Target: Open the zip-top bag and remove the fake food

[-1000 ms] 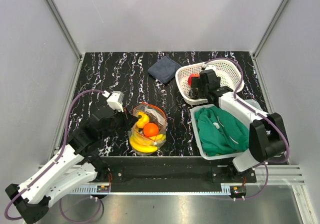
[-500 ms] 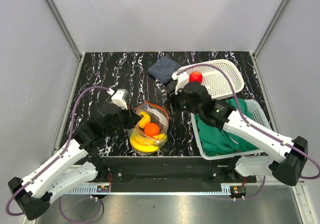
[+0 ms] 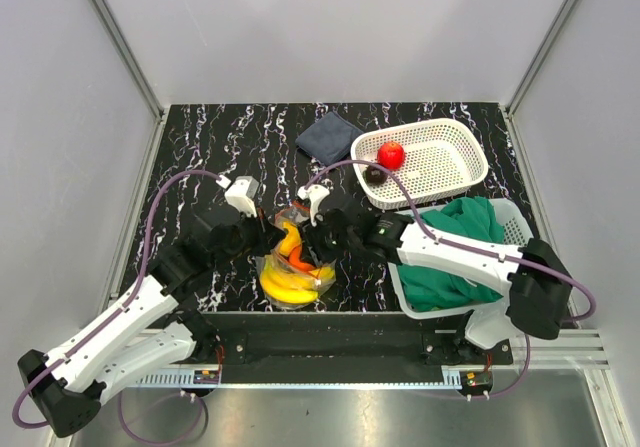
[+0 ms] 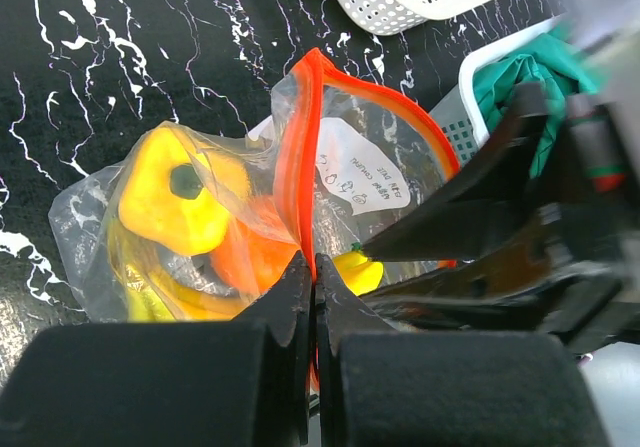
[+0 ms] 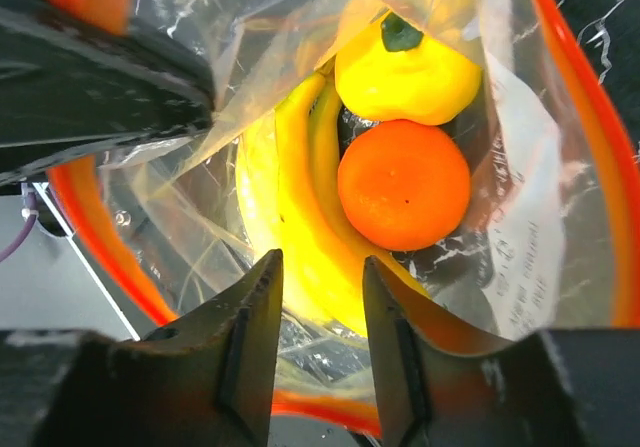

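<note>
The clear zip-top bag (image 3: 268, 267) lies open at the table's front middle. My left gripper (image 3: 264, 239) is shut on its red-orange zip strip (image 4: 300, 157), holding the mouth open. My right gripper (image 3: 300, 249) is open, its fingers inside the bag mouth, just over the yellow bananas (image 5: 300, 197). The orange (image 5: 403, 184) and the yellow pepper-like piece (image 5: 405, 72) lie beyond the fingertips (image 5: 258, 297), untouched. In the left wrist view the pepper (image 4: 170, 202) and orange (image 4: 250, 257) show through the plastic. The red apple (image 3: 391, 154) and a dark round fruit (image 3: 375, 175) lie in the white basket (image 3: 445, 167).
A dark blue folded cloth (image 3: 330, 137) lies at the back, left of the basket. A white bin (image 3: 398, 277) with a green cloth (image 3: 450, 252) stands at the front right, under my right arm. Grey walls enclose the table.
My right gripper left the red apple in the white basket, swung left and forward, and its open fingers entered the bag mouth. My left gripper kept its hold on the zip strip.
</note>
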Available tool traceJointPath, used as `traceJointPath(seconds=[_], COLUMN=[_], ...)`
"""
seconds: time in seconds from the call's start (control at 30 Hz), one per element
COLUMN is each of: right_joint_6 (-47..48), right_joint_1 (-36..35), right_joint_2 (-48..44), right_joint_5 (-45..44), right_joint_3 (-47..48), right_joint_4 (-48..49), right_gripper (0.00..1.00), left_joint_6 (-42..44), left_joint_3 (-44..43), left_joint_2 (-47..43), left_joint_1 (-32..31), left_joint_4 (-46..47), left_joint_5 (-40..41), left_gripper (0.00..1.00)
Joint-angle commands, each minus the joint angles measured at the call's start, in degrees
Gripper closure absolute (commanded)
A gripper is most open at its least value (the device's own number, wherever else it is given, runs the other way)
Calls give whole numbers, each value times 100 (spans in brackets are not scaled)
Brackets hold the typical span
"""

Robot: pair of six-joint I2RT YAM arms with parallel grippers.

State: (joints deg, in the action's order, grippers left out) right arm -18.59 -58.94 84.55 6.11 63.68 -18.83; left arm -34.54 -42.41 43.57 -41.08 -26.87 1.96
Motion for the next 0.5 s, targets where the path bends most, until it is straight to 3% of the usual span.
traceJointPath(seconds=[0.0, 0.2, 0.27, 0.47], right_joint_6=[-154, -207, -198, 39], right_joint_1=[-13, -21, -13, -4], right_joint_2=[227, 702, 825, 1133], right_joint_5=[171, -4, -162, -496], right_joint_3=[-57, -14, 21, -5], right_joint_4=[529, 591, 591, 573], right_gripper=[53, 43, 33, 18], left_joint_6=[-52, -44, -43, -175], left_joint_3=[-127, -118, -109, 49], left_joint_2=[-68, 90, 152, 187], left_joint_1=[-5, -5, -5, -5], left_joint_4=[323, 446, 455, 630], left_joint_5=[-117, -160, -152, -160], left_gripper=[100, 100, 100, 100])
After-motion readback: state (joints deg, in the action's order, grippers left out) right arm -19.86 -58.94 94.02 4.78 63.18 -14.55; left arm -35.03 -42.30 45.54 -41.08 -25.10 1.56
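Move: The orange lies inside the open bag, about 7 cm below the right hand, some 4 cm ahead and 2 cm to its left. The yellow pepper is about 4 cm farther out than the orange and 5 cm to its left. The bananas lie roughly 6 cm nearer the base than the orange and 3 cm to its left. From the left hand, which pinches the bag's rim, the orange is about 12 cm down, 1 cm ahead and 4 cm to the right. Straight down, mostly, the right hand sinks about 6 cm through the bag's mouth towards the orange, creeping slightly forward and left while the fingers tip a little steeper. Its half-open fingers spread much wider on the way, with no grip on the orange yet. The left hand keeps its pinch on the rim, holding the mouth open. ##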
